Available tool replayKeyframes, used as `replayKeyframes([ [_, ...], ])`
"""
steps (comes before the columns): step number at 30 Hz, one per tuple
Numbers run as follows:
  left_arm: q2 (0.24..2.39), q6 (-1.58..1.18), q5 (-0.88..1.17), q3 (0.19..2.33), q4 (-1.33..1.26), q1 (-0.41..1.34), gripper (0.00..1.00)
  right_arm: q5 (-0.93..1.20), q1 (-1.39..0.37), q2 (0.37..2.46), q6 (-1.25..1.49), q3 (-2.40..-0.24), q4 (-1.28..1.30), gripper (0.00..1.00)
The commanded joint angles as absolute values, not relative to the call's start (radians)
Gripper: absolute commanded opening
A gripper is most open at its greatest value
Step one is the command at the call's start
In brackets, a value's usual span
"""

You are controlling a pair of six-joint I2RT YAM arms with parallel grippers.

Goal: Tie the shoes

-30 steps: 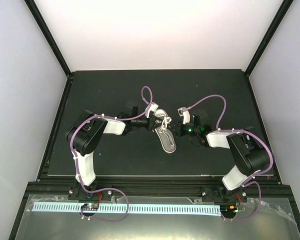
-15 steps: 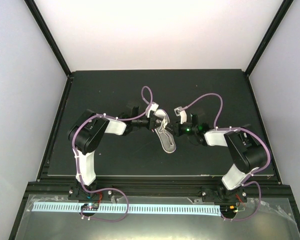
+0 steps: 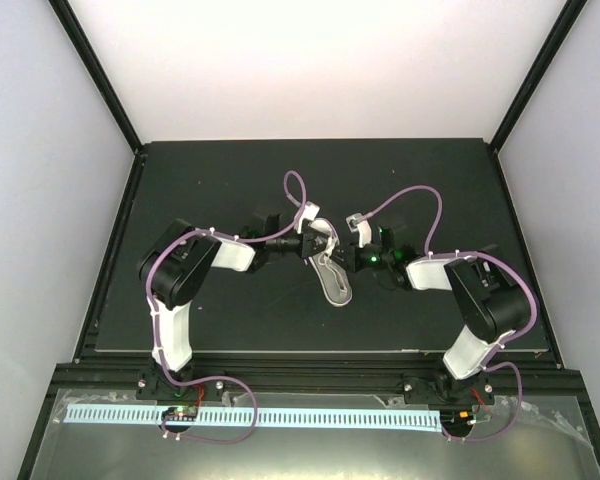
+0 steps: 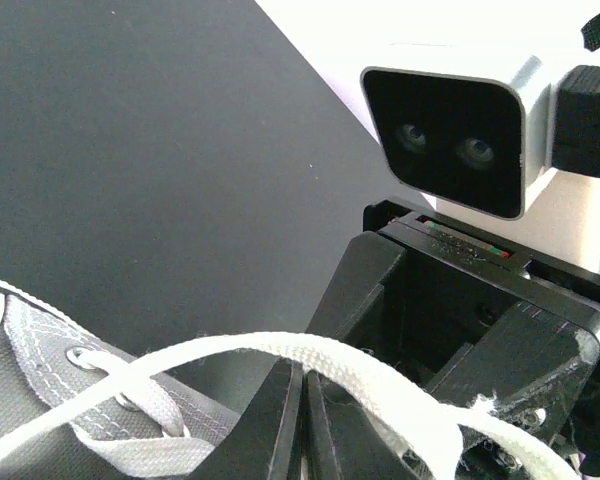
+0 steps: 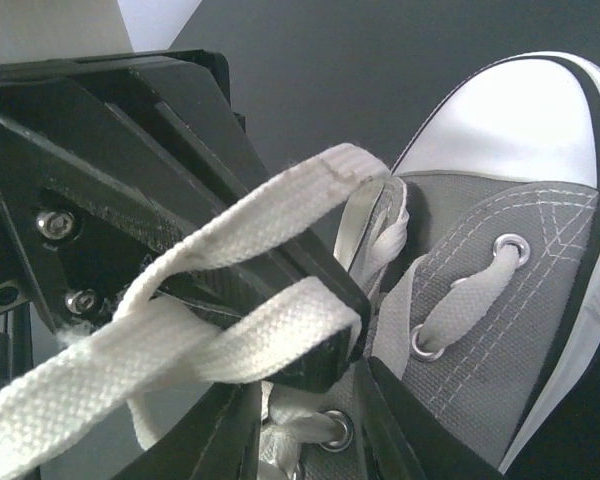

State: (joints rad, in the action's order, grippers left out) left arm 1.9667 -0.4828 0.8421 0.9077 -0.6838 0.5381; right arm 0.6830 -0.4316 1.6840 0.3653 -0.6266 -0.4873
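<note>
The grey sneaker (image 3: pixel 333 282) lies mid-mat, white toe cap toward the back. Both grippers meet over its laced top. My left gripper (image 3: pixel 317 246) is shut, and a white lace (image 4: pixel 230 350) from an eyelet arches into its tips (image 4: pixel 305 385). In the right wrist view that lace (image 5: pixel 265 222) loops round the left gripper's black fingers (image 5: pixel 315 362), beside the shoe's grey canvas (image 5: pixel 500 300). My right gripper (image 3: pixel 345 259) faces the left one. Its jaws (image 5: pixel 310 445) stand apart on either side of the left fingertips and the lace loop, above the eyelets.
The black mat (image 3: pixel 210 180) covers the table inside white walls, with black frame posts at the corners. Purple cables arch above both wrists. The right wrist's camera housing (image 4: pixel 450 140) sits close in front of the left gripper.
The right gripper has moved left, up to the shoe and the left gripper, and its jaws have narrowed. The left gripper has shifted slightly right and stays shut.
</note>
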Motion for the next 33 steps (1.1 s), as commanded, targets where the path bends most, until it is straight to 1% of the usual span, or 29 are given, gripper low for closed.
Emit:
replayKeyframes([
  [1,1.997,-0.494,0.865,0.920,-0.739,0.546,0.02,0.673,-0.437,1.683,0.359,-0.638,-0.538,0.24],
  [3,1.997,-0.495,0.865,0.917,-0.739,0.546,0.01,0.671,-0.437,1.682,0.366,-0.633,-0.558,0.19],
  [7,1.991,-0.485,0.862,0.913,-0.731,0.546,0.01,0.661,-0.437,1.673,0.385,-0.622,-0.587,0.02],
  [9,1.979,-0.467,0.850,0.912,-0.706,0.542,0.03,0.636,-0.437,1.653,0.394,-0.609,-0.593,0.02],
  [10,1.967,-0.452,0.839,0.911,-0.684,0.540,0.05,0.611,-0.438,1.639,0.399,-0.598,-0.596,0.02],
  [12,1.936,-0.425,0.814,0.897,-0.648,0.528,0.13,0.563,-0.437,1.604,0.402,-0.578,-0.586,0.02],
  [15,1.883,-0.389,0.785,0.859,-0.599,0.499,0.28,0.510,-0.437,1.561,0.398,-0.555,-0.556,0.02],
  [18,1.821,-0.335,0.765,0.826,-0.522,0.470,0.38,0.487,-0.437,1.541,0.387,-0.548,-0.527,0.02],
  [20,1.786,-0.285,0.739,0.811,-0.452,0.457,0.42,0.483,-0.437,1.539,0.386,-0.544,-0.519,0.02],
  [26,1.726,-0.176,0.566,0.804,-0.240,0.434,0.41,0.485,-0.437,1.547,0.398,-0.534,-0.531,0.02],
  [33,1.776,-0.128,0.439,0.880,-0.114,0.434,0.39,0.488,-0.437,1.545,0.402,-0.535,-0.535,0.02],
])
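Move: The lace loop, pinched in the shut left fingertips, lies about 1 cm to the left of the right hand point, level with it, and 2 cm right and 1 cm back of the left hand. The shoe's middle is roughly 4 cm back, 1 cm right and 5 cm below the left hand; its toe cap lies some 5 cm ahead of the right hand, 5 cm left and 5 cm lower. Right fingers pinch the lace loop, then ease 3 cm right and up; left opens, releasing, withdrawing 9 cm left. ##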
